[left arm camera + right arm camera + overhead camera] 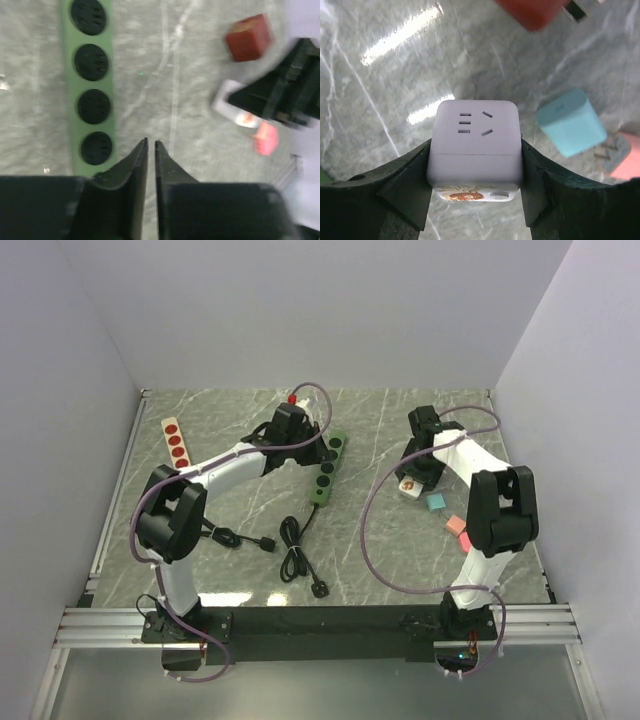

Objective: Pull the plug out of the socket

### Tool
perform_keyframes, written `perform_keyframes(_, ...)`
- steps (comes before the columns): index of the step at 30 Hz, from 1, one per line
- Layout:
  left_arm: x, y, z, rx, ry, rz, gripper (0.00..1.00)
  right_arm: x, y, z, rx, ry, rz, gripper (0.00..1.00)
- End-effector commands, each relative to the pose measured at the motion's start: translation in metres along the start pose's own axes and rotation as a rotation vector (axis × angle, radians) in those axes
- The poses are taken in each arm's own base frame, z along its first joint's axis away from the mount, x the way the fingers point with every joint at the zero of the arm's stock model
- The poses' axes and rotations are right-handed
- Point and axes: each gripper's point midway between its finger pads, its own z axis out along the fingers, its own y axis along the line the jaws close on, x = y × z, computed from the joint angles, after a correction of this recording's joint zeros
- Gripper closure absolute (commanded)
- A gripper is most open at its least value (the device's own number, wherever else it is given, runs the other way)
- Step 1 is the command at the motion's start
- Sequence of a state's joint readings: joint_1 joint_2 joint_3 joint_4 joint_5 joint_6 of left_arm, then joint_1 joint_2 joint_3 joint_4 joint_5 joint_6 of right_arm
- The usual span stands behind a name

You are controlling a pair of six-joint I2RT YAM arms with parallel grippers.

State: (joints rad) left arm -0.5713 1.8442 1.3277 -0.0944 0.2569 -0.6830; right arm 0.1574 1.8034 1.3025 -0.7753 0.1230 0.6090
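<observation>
My right gripper (476, 155) is shut on the white cube socket (475, 142), one finger on each side. The socket's slotted face is bare, with no plug in it. In the top view the socket (409, 486) sits low under the right gripper (414, 478) on the marble table. A red plug (530, 11) with a metal prong lies just beyond the socket, and it shows as a red cube (247, 37) in the left wrist view. My left gripper (151, 145) hovers beside the green power strip (90, 85), fingers almost together and holding nothing.
A teal cube (572, 122) and a pink cube (622, 157) lie right of the socket. The green power strip (328, 468) runs across mid-table, with coiled black cables (292, 545) in front of it. A strip with red dots (174, 440) lies at the far left.
</observation>
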Motion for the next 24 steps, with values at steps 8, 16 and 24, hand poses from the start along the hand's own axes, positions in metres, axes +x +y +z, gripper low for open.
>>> perform_keyframes(8, 0.003, 0.051, 0.012, -0.371, 0.031, 0.147, 0.39, -0.044, -0.030, -0.061, 0.037, -0.238, 0.148, 0.30)
perform_keyframes(16, -0.001, 0.047, 0.028, -0.386, 0.012, 0.224, 0.11, -0.060, -0.043, -0.097, 0.031, -0.328, 0.190, 0.07)
perform_keyframes(24, 0.012, 0.052, 0.054, -0.418, 0.083, 0.357, 0.06, -0.059, -0.024, -0.120, -0.115, -0.329, 0.184, 0.05)
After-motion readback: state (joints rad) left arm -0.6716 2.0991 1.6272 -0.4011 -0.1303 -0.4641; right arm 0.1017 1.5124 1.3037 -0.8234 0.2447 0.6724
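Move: The green socket strip runs roughly forward-back beneath my left hand, its middle about 3 cm ahead, 1 cm to the left and 11 cm down. The coiled black cable lies some 17 cm back and 9 cm left of that hand, the white plug 20 cm right and 3 cm back. My right fingers still hold the white plug just over the table; from them the blue plug lies 6 cm right and 3 cm back, the red plug 4 cm right and 7 cm ahead. I raise my right hand about 10 cm, drifting some 4 cm right, and spread its fingers only once it is already rising, letting go of the white plug. Meanwhile my left hand opens wide and sinks about 7 cm towards the green strip, edging slightly forward, rolling nearly 30 degrees so its fingers point more steeply down, one to each side of the strip. ##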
